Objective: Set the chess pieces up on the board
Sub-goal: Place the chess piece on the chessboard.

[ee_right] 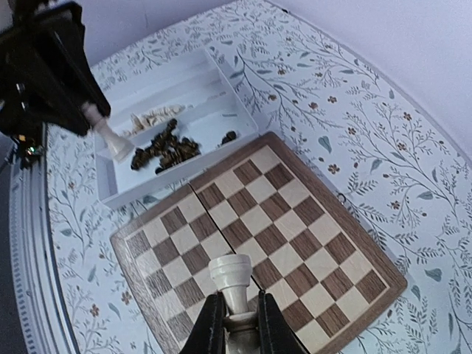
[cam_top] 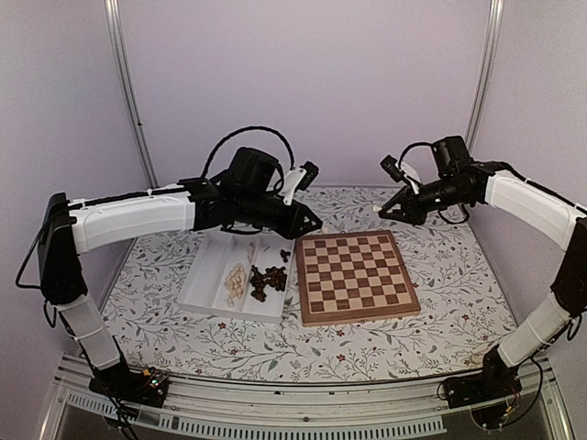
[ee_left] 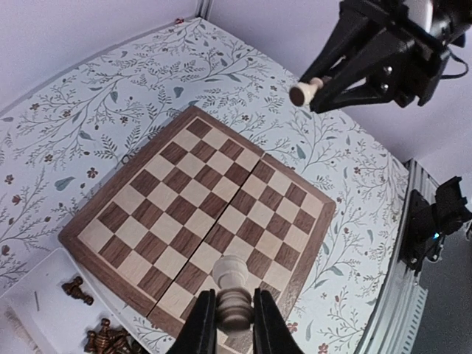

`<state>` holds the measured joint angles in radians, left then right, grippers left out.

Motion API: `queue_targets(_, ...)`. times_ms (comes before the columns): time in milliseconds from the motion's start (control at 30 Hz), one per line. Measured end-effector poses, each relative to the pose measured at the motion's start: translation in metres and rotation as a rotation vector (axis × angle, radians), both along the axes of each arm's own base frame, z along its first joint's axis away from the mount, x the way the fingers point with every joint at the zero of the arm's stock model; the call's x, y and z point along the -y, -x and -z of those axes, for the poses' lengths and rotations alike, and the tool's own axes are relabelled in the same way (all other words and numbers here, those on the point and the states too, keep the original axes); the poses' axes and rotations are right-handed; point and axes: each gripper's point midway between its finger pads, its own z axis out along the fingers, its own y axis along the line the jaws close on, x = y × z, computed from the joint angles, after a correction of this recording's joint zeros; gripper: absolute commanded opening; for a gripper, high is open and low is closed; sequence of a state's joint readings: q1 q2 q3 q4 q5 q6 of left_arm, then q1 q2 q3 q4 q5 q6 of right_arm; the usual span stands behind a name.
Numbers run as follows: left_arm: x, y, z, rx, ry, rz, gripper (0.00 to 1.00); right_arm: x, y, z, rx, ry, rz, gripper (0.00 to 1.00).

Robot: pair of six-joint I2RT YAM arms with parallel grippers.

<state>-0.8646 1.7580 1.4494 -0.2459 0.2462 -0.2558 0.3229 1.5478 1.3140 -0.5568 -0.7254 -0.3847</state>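
Note:
The board (cam_top: pixel 358 275) lies flat right of the tray, its squares bare. My left gripper (ee_left: pixel 234 299) is shut on a pale cream chess piece (ee_left: pixel 233 274), hovering above the board's near-left edge (ee_left: pixel 199 214). My right gripper (ee_right: pixel 240 302) is shut on another cream piece with a rounded, knobbed top (ee_right: pixel 230 271), held above the board (ee_right: pixel 295 221). From above, the left gripper (cam_top: pixel 312 223) and the right gripper (cam_top: pixel 381 211) face each other over the board's far edge. Dark brown pieces (cam_top: pixel 268 280) and cream pieces (cam_top: pixel 237 282) lie heaped in the tray.
A white two-compartment tray (cam_top: pixel 204 275) sits left of the board on the floral tablecloth (cam_top: pixel 440 247). One dark piece (ee_right: pixel 228 136) lies apart in the tray, close to the board. Lilac walls and metal posts (cam_top: pixel 128 92) close off the back.

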Motion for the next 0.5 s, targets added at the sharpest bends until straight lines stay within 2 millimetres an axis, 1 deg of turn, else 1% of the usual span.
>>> queue_targets(100,-0.013,-0.003,-0.004,0.046,-0.043,-0.038,0.04,0.016,0.011,0.021,0.082,0.221,-0.02,0.0)
queue_targets(200,-0.023,-0.007,-0.011,0.085,-0.061,-0.072,0.04,0.016,0.035,0.048,0.118,0.431,-0.118,0.0)
queue_targets(267,-0.028,-0.008,-0.011,0.096,-0.073,-0.092,0.05,0.017,0.055,0.068,0.12,0.556,-0.196,0.0)
queue_targets(367,-0.035,-0.008,-0.006,0.098,-0.089,-0.115,0.05,0.02,0.084,0.096,0.094,0.713,-0.303,0.0)
queue_targets(433,-0.04,-0.006,0.001,0.089,-0.101,-0.125,0.05,0.02,0.096,0.11,0.07,0.782,-0.355,0.0)
queue_targets(500,-0.044,-0.002,0.008,0.078,-0.111,-0.127,0.05,0.021,0.103,0.122,0.05,0.836,-0.388,0.0)
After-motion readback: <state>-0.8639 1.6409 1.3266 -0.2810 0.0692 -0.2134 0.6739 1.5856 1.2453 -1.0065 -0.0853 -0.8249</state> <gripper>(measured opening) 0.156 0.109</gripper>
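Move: The right hand, already holding a white chess piece, is bound for the chessboard's near right corner square: some 8 cm back, about 8 cm to its right and roughly 20 cm below. The board's middle lies about level with that hand, 2 cm to its left, and the brown pieces in the tray are level too but some 23 cm left, all about 20 cm lower. From the left hand the corner square is about 4 cm back, 19 cm right and 19 cm down. The right arm brings its white chess piece down about 12 cm and back some 10 cm towards the near right corner of the chessboard, swinging the fingers through roughly 50 degrees from slanting left to pointing almost straight down, with the grip kept and the piece still short of the board. Meanwhile the left hand keeps hold of its own white piece and draws about 4 cm left, away from that corner, rising a little and then sinking slightly below where it began. ##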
